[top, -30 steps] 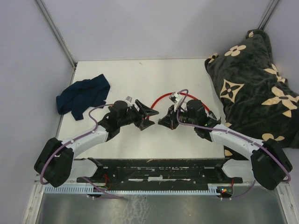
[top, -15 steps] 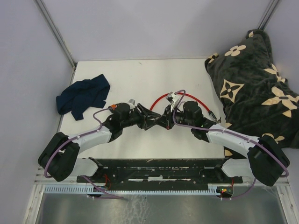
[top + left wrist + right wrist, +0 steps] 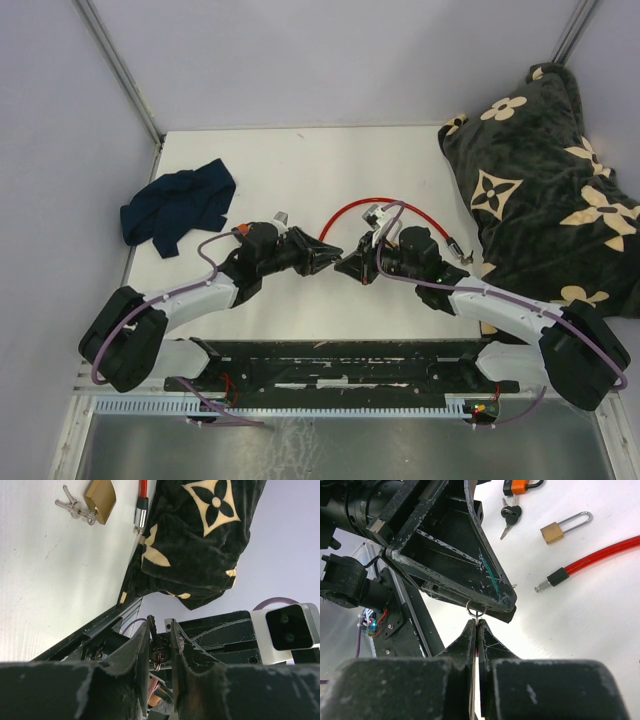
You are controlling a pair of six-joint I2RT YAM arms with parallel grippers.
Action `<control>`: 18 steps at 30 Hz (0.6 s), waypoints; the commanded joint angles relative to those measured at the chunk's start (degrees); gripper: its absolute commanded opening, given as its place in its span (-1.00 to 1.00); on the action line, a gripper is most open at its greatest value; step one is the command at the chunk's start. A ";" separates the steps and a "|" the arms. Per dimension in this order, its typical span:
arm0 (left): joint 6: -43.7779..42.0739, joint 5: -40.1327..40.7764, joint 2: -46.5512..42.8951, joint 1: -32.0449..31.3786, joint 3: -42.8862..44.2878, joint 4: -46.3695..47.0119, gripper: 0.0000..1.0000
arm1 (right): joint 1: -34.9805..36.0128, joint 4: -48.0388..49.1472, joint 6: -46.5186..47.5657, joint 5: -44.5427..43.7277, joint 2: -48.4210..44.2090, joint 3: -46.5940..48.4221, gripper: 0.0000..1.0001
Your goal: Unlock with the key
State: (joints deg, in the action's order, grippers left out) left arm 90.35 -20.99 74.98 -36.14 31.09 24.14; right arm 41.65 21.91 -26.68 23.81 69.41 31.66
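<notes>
A key (image 3: 159, 651) with a dark head and a small wire ring sits between my left gripper's (image 3: 160, 627) narrow jaws, its blade along one finger. My right gripper (image 3: 476, 624) is shut on a thin metal piece of the same bunch, with the ring (image 3: 476, 609) just above its tips. From above, the two grippers (image 3: 325, 258) (image 3: 350, 268) meet tip to tip over the table. A brass padlock (image 3: 564, 526) lies on the table beside an orange padlock (image 3: 522, 484) with black-headed keys (image 3: 510, 513). Another brass padlock (image 3: 100, 500) with keys (image 3: 75, 507) lies further off.
A red cable (image 3: 370, 205) curves behind the grippers, its metal end (image 3: 551, 578) on the table. A blue cloth (image 3: 180, 205) lies at the left. A dark flowered blanket (image 3: 540, 170) fills the right side. The black rail (image 3: 340, 365) runs along the near edge.
My left gripper has stayed almost in place at the right one and narrowed its jaws round the key. The right arm shifted slightly and stayed shut.
</notes>
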 commanded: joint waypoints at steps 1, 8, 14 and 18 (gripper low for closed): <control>-4.64 2.94 -2.38 0.27 0.32 3.13 -0.94 | 0.41 0.90 0.07 -0.65 -1.82 -0.91 -0.92; -16.71 5.92 -5.53 0.28 1.47 0.93 -0.94 | 0.37 0.25 1.35 -1.50 -3.03 -2.38 -0.55; -31.68 6.93 -8.36 0.28 4.50 -1.78 -0.94 | 0.36 -3.26 7.16 -4.11 -7.37 -2.35 -0.10; -37.47 7.00 -9.83 0.28 4.94 -1.91 -0.94 | 0.49 -1.80 9.36 -6.54 -9.73 -2.30 0.01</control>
State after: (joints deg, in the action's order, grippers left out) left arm 64.58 -15.22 67.79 -35.97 33.43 22.15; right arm 41.91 17.89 -21.34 20.49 62.65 28.77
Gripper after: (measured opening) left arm 0.262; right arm 0.482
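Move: The key is already pinched in both hands: its middle lies about 1 cm ahead and 2 cm right of the left hand, and some 2 cm left of the right hand. Some 14 cm below them, the red cable's near end lies roughly 6 cm ahead and 5 cm left of the left hand. The brass padlock lies about 9 cm ahead and 13 cm right of the left hand, the small padlock roughly 16 cm ahead and 14 cm left. The key passes over to the left hand: the right fingers open to about half and let go of its shaft, that hand backing off some 2 cm to the right after a brief dip. The left fingers keep their pinch on the ring end, lift about 3.5 cm, easing left and forward, and roll nearly 30 degrees about their own length, clockwise seen from behind the hand. ##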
